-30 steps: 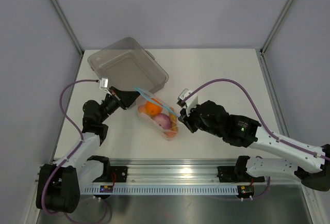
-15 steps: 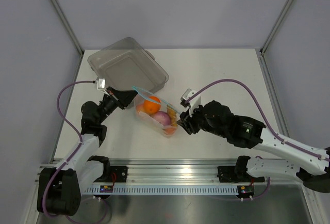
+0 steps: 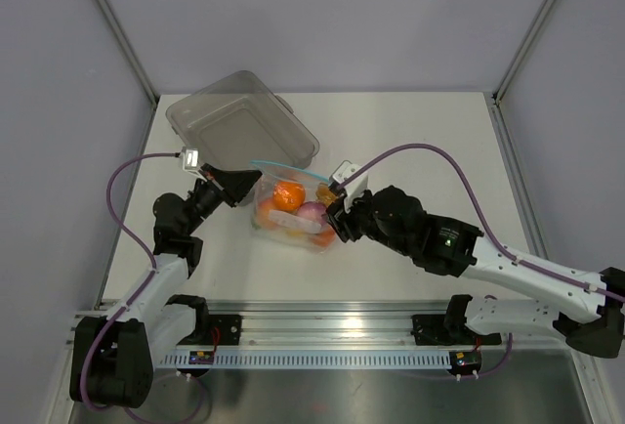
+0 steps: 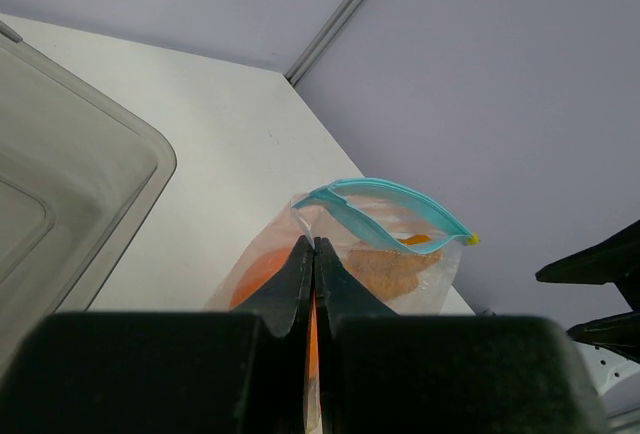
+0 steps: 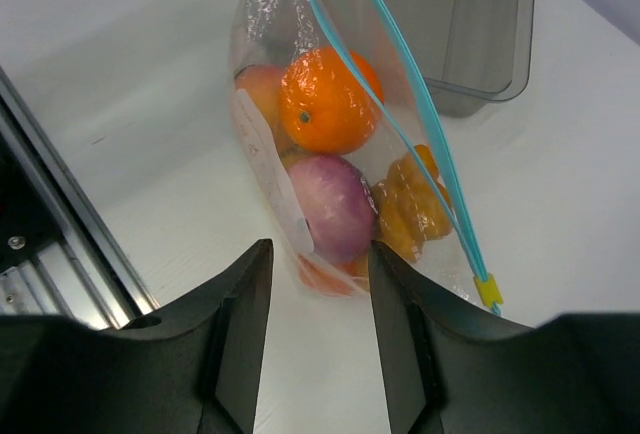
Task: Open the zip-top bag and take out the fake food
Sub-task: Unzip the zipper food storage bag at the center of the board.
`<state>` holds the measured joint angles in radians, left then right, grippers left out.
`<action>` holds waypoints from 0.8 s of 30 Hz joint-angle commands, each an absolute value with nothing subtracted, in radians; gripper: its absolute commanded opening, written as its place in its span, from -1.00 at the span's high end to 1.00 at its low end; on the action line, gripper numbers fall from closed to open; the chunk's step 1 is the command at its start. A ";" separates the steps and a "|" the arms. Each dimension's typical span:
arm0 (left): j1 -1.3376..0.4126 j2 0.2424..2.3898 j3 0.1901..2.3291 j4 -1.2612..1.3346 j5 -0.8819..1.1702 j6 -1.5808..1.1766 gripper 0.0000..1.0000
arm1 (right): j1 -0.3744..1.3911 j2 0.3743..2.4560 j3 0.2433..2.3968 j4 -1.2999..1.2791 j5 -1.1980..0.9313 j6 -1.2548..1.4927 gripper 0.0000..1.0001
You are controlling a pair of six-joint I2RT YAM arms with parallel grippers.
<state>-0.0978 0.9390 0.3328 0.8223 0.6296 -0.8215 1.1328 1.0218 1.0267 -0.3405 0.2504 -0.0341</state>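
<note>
The zip-top bag (image 3: 281, 229) hangs near the table's middle with its light-blue zip strip (image 4: 392, 203) on top; the strip bows slightly apart in the left wrist view. Inside is the fake food: an orange (image 5: 325, 99), a purple onion (image 5: 337, 207), a yellow piece (image 5: 415, 204) and a peach piece. My left gripper (image 3: 256, 177) is shut on the bag's left upper corner (image 4: 290, 216). My right gripper (image 3: 335, 221) is open at the bag's right side, its fingers (image 5: 240, 299) straddling the bag's lower end. The slider (image 5: 487, 289) is yellow.
A rigid clear tub (image 3: 239, 126) stands upright behind the bag, close to the left gripper; it also shows in the left wrist view (image 4: 70, 184) and the right wrist view (image 5: 470, 24). The metal rail (image 3: 322, 331) runs along the near edge.
My right gripper has moved left, closing in on the bag's right side. The bag has swung from a slanted lie to a squarer, more upright hang. The left gripper still holds the corner.
</note>
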 commanded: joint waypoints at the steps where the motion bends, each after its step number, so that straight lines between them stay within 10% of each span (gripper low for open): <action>1: -0.092 0.943 0.327 0.916 0.646 -0.825 1.00 | 1.129 1.061 1.092 -0.261 0.333 -0.092 0.00; 24: -0.094 0.939 0.314 0.948 0.657 -0.815 1.00 | 0.974 1.292 1.308 -0.273 0.172 -0.164 -0.04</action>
<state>-0.0978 0.9394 0.3172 0.8703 0.6418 -0.8211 0.9966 1.2751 1.2480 -0.2897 0.2584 -0.1467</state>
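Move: My right hand, half open and empty, has the middle of the bag's open zip edge about 9 cm ahead, 8 cm to its left and 1 cm below. The slider end of the zip is some 5 cm ahead, 2 cm right and 3 cm lower. Inside the bag, the orange lies about 7 cm ahead, 10 cm left and 7 cm below, the purple fruit about 4 cm ahead, 5 cm left and 8 cm below. From my left hand, the middle of the zip edge is 9 cm right and 1 cm back, about level. I swing my empty right hand forward about 8 cm, drifting roughly 2 cm left and, after a tiny dip, rising a couple of centimetres, past the slider end towards the middle of the bag's open mouth. Its fingers stay half open while the hand turns slightly clockwise and its tips lift a little. My left hand keeps the other end of the zip edge pinched, nearly still. ##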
